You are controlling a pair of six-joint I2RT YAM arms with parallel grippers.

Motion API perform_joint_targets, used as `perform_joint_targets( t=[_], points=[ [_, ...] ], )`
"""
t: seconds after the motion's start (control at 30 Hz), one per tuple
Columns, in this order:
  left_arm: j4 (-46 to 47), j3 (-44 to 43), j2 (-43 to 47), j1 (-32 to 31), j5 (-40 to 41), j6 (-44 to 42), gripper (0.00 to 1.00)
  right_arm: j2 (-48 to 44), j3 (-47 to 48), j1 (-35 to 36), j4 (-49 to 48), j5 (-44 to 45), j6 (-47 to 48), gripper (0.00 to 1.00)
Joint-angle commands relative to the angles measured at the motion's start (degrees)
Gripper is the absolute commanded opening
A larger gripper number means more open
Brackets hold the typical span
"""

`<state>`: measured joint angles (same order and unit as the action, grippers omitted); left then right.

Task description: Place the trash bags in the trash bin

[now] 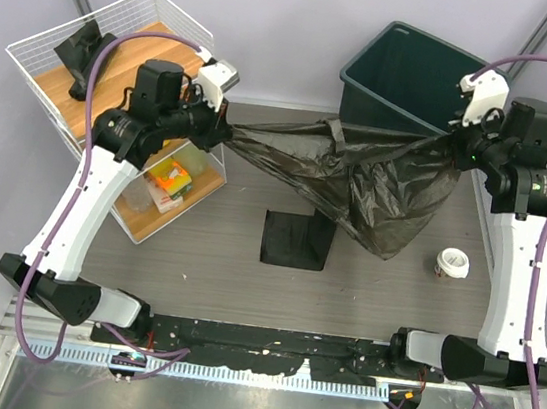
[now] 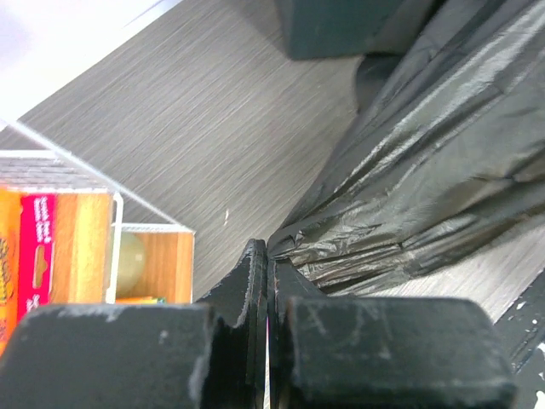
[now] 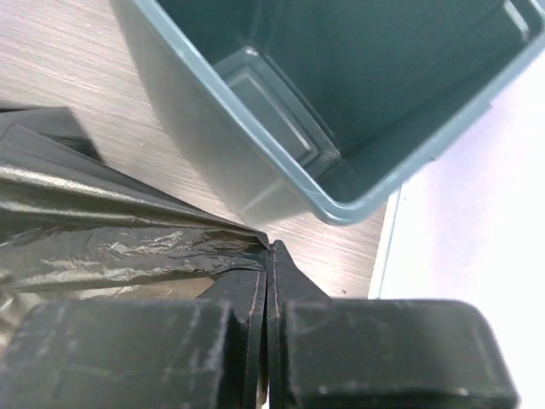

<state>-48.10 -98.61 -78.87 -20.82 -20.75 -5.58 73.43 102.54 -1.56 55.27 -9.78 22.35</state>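
Note:
A large crinkled black trash bag point(image 1: 377, 183) hangs stretched above the table between my two grippers. My left gripper point(image 1: 225, 130) is shut on the bag's left end, beside the wire rack. In the left wrist view the film point(image 2: 426, 170) bunches right at the closed fingertips point(image 2: 268, 249). My right gripper point(image 1: 460, 143) is shut on the bag's right end, just in front of the trash bin point(image 1: 370, 49). The right wrist view shows the bag point(image 3: 102, 239) pinched at the gripper point(image 3: 269, 247), with the bin point(image 3: 383, 77) open and empty beyond. A flat folded black bag point(image 1: 296, 240) lies on the table below.
A white wire rack point(image 1: 127, 14) stands at the back left with a dark object point(image 1: 82, 50) on its wooden top and snack packets point(image 1: 169, 181) on its lower shelf. A small white roll point(image 1: 453, 263) sits on the table beside the right arm.

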Motion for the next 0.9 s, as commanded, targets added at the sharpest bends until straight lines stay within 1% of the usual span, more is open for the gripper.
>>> perform_joint_targets(
  t=[0.0, 0.2, 0.3, 0.4, 0.53, 0.6, 0.63, 0.7, 0.73, 0.8, 0.87],
  points=[
    [-0.2, 2.5, 2.6, 2.7, 4.5, -2.9, 0.00, -1.4, 0.2, -5.3, -2.4, -2.0, 1.3, 0.02],
    [-0.2, 7.5, 4.2, 4.4, 8.4, -4.9, 0.00, -0.7, 0.4, -10.3, -1.5, -5.1, 2.2, 0.01],
    [0.2, 9.6, 4.5, 4.5, 7.7, -5.0, 0.00, -0.2, 0.3, -11.3, -1.0, -7.3, 2.1, 0.01],
    [0.8, 11.0, 4.8, 4.5, 5.1, -4.9, 0.00, 0.1, 0.5, -11.4, -0.2, -9.5, 2.1, 0.01],
    [1.0, 11.9, 5.3, 4.5, -3.3, -4.8, 0.01, 0.7, 2.5, -11.4, 1.7, -14.9, 1.8, 0.01],
    [0.8, 11.4, 5.2, 4.5, -8.8, -4.5, 0.07, 0.9, 3.9, -11.4, 2.9, -17.4, 1.4, 0.01],
    [0.7, 11.1, 5.1, 4.4, -11.4, -4.3, 0.14, 1.3, 4.4, -11.4, 3.4, -18.3, 1.5, 0.01],
    [1.5, 9.8, 4.8, 4.2, -15.4, -3.5, 0.31, 1.8, 5.7, -11.4, 4.7, -20.5, 0.6, 0.01],
    [1.9, 8.9, 4.6, 3.7, -16.9, -3.0, 0.43, 2.0, 6.5, -11.4, 4.9, -22.2, 0.5, 0.01],
    [2.8, 6.8, 4.2, 2.0, -17.4, -1.9, 0.60, 2.6, 7.5, -11.3, 5.2, -24.0, -0.4, 0.01],
    [4.8, 4.7, 3.6, -1.0, -15.9, -1.0, 0.73, 3.2, 9.1, -11.4, 5.8, -25.7, -0.7, 0.01]
  ],
)
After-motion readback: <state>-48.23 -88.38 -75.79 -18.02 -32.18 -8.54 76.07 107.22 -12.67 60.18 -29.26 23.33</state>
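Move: The black trash bag is strung between my hands, its left end pinched in my left, its right end in my right. From my left hand its middle lies about 28 cm right, 3 cm back, 8 cm below; a flat black bag on the floor is some 20 cm right, 3 cm back, 36 cm down, and the wire rack 18 cm left, 5 ahead, 20 below. From my right hand the bag's middle is 23 cm left, 5 back, 8 below; the trash bin stands 18 cm ahead, 9 left, 20 below. I pull the bag apart a little further: my left hand sinks about 7 cm while swinging 4 cm left, my right goes 4.5 cm right. Then my left fingers open well and let go of the bag's end as that hand comes back right, rises slightly and draws back, its wrist turning clockwise. My right returns left, twisting some 10 degrees counter-clockwise, its pinch kept. ##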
